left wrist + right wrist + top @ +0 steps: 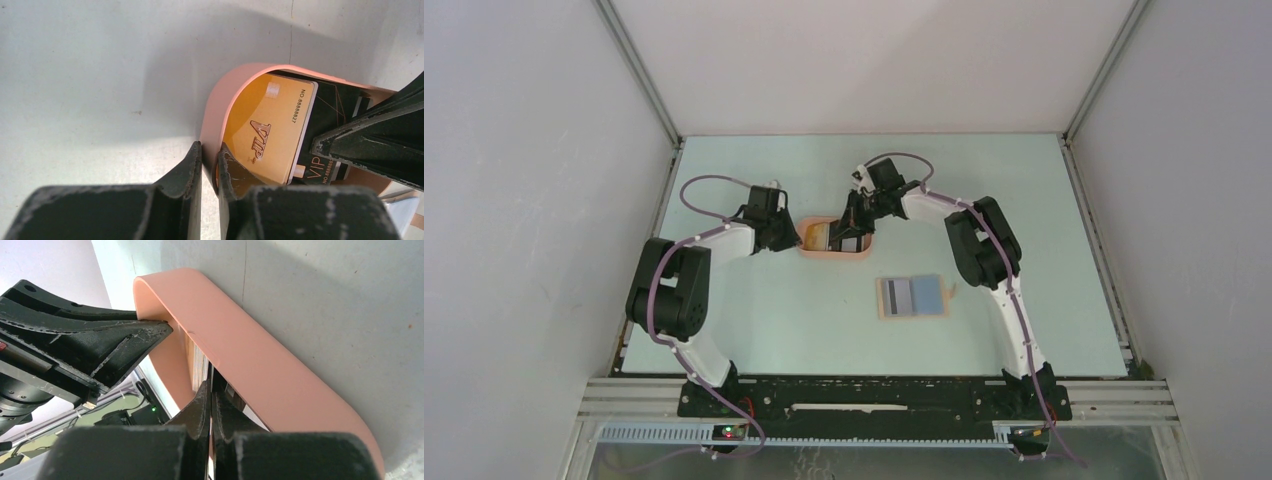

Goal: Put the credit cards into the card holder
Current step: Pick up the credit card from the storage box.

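A peach oval tray (834,252) holds a yellow-orange credit card (270,130) lying partly over a black one (332,107). My left gripper (210,150) is shut on the tray's end wall (220,100), one finger outside and one inside. My right gripper (210,385) reaches into the tray (260,360) from the far side. Its jaws are pressed together on the thin edge of a credit card whose colour I cannot make out. The tan card holder (882,298) lies open nearer the arms, with a grey-striped card (898,295) and a blue card (929,295) on it.
The two grippers meet at the tray, close to each other, with the left gripper's fingers (150,327) right beside the right one. White walls enclose the pale green table (754,320) on three sides.
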Controlling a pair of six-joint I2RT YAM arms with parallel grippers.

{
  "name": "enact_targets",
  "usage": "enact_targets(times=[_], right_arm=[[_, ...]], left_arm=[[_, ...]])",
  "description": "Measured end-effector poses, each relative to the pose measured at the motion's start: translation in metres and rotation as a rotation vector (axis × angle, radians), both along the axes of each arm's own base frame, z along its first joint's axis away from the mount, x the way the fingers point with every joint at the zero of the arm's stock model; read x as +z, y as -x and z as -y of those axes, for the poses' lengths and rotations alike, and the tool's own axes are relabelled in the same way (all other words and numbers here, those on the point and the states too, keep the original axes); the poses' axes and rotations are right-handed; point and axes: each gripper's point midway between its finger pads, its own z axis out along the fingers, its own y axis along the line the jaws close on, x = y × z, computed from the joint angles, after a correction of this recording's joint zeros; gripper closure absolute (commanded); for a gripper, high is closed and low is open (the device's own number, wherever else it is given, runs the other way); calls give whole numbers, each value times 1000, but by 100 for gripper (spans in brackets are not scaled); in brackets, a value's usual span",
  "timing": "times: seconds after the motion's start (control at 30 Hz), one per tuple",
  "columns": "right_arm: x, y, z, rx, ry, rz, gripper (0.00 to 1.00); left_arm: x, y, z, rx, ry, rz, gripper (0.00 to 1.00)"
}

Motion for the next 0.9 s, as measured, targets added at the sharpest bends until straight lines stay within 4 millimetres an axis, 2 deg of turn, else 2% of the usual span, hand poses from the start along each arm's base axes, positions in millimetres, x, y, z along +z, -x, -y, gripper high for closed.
enact_targets(times=[0.4,0.57,0.73,0.9], right_arm=[[11,-2,19,10,85,86,100],[11,0,26,25,110,99,100],[17,9,37,55,128,130,100],[46,17,52,104,120,235,100]], left_arm=[[1,-1,3,27,19,-1,68],[5,-2,4,33,26,8,56],[28,-6,4,39,43,66,46],[58,-2,0,41,51,157,41]])
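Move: The right fingers are already shut on the black VIP card inside the storage box, its middle about 1 cm ahead and 1 cm left of them. The card holder lies some 16 cm right, 14 cm back and 3 cm lower; the gold card is about 5 cm left, level ahead-and-back and 1 cm lower. From the left gripper, astride the box's left rim, the box's middle is roughly 8 cm right and 1 cm ahead, slightly lower. Keep the right gripper's pinch on the black card and draw it rightward about 5 cm, slightly up at first, then rising to roughly 4.5 cm and easing back towards the card holder, with the wrist turning some 15 degrees. Meanwhile spread the left fingers off the box's left rim, then lift that hand straight up, tipping its fingers a little more forward. ##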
